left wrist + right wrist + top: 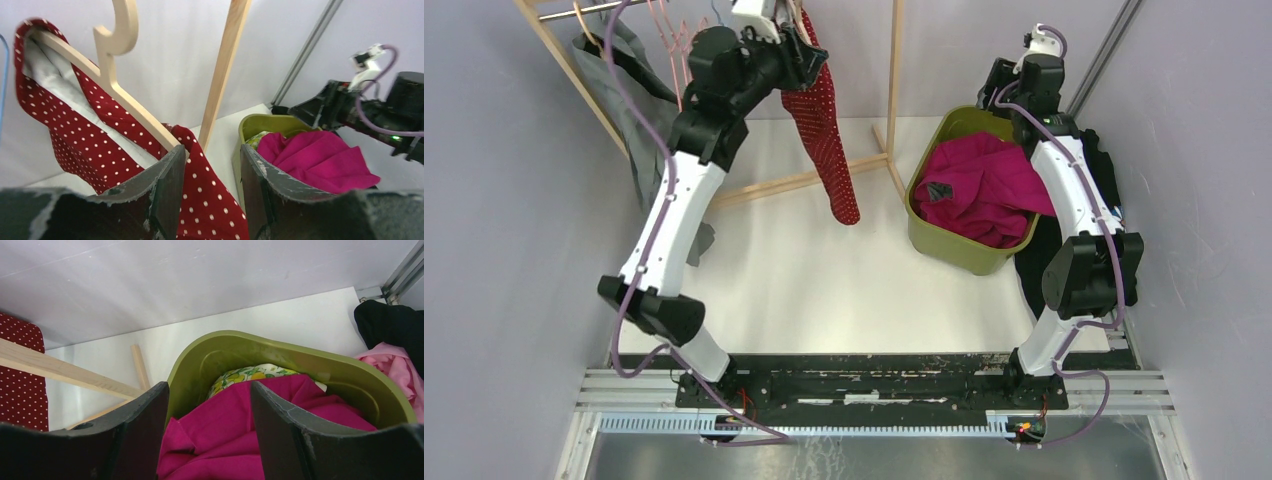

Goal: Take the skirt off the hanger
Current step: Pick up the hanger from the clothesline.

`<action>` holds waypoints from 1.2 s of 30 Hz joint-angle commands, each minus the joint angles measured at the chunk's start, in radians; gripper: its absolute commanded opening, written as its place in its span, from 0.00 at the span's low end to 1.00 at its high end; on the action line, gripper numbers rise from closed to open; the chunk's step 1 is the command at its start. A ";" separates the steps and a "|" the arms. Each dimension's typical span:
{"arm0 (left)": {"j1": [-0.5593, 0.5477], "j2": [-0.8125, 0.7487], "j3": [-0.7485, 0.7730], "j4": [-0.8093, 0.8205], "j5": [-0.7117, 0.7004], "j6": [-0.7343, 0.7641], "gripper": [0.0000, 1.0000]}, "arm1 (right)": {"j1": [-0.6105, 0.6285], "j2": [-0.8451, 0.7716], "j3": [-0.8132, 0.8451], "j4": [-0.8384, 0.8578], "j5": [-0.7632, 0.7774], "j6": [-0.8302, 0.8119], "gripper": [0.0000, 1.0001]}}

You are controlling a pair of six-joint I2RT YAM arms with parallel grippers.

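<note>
A dark red skirt [826, 135] with white dots hangs on a wooden hanger [122, 97] at the rack's top. In the left wrist view the skirt [65, 135] drapes over the hanger's arm, its pale lining showing. My left gripper [804, 48] is up at the hanger. Its jaws [212, 152] stand open with a fold of the skirt hanging between them, and the left finger [167, 172] touches the hanger's end. Over the green bin, my right gripper [210, 387] is open and holds nothing.
The wooden rack's post [894, 80] stands just right of the skirt. A grey garment [639, 130] and pink hangers [669, 35] hang to the left. The green bin [954, 125] holds a magenta cloth [984, 185]. Black clothing [1104, 170] lies at the right edge.
</note>
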 commanded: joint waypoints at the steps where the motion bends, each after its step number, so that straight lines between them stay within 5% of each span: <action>1: -0.023 0.064 0.090 0.006 -0.092 -0.016 0.52 | 0.001 -0.034 0.064 0.040 0.026 -0.024 0.66; 25: -0.068 0.050 0.033 -0.110 -0.542 0.298 0.53 | -0.003 -0.006 0.071 0.040 0.019 -0.024 0.67; 36: -0.068 0.080 0.057 -0.035 -0.494 0.339 0.56 | -0.002 -0.007 0.067 0.045 0.002 -0.001 0.66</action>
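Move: The wooden hanger with the red dotted skirt faces the left hand: its near arm tip is about 5 cm ahead and 1 cm right, roughly level, and its middle some 12 cm ahead, 2 cm left and 7 cm up. The blue hanger is about 10 cm left and 5 cm ahead; the rack post is 18 cm right and 20 cm ahead. From the right hand, the wooden hanger's middle is some 43 cm left, level fore and aft, 27 cm higher. With its fingers kept about half open, the left hand reaches forward and down some 4 cm each towards the near arm of the wooden hanger, edging slightly right at first. It then swings back to the left for a net 5 cm, ending about 5 cm lower, while the wrist turns some 25 degrees counter-clockwise and rolls its left side up about 20, bringing the hanger's near tip and the skirt in front of the open fingers, the red cloth against the right-side finger. ##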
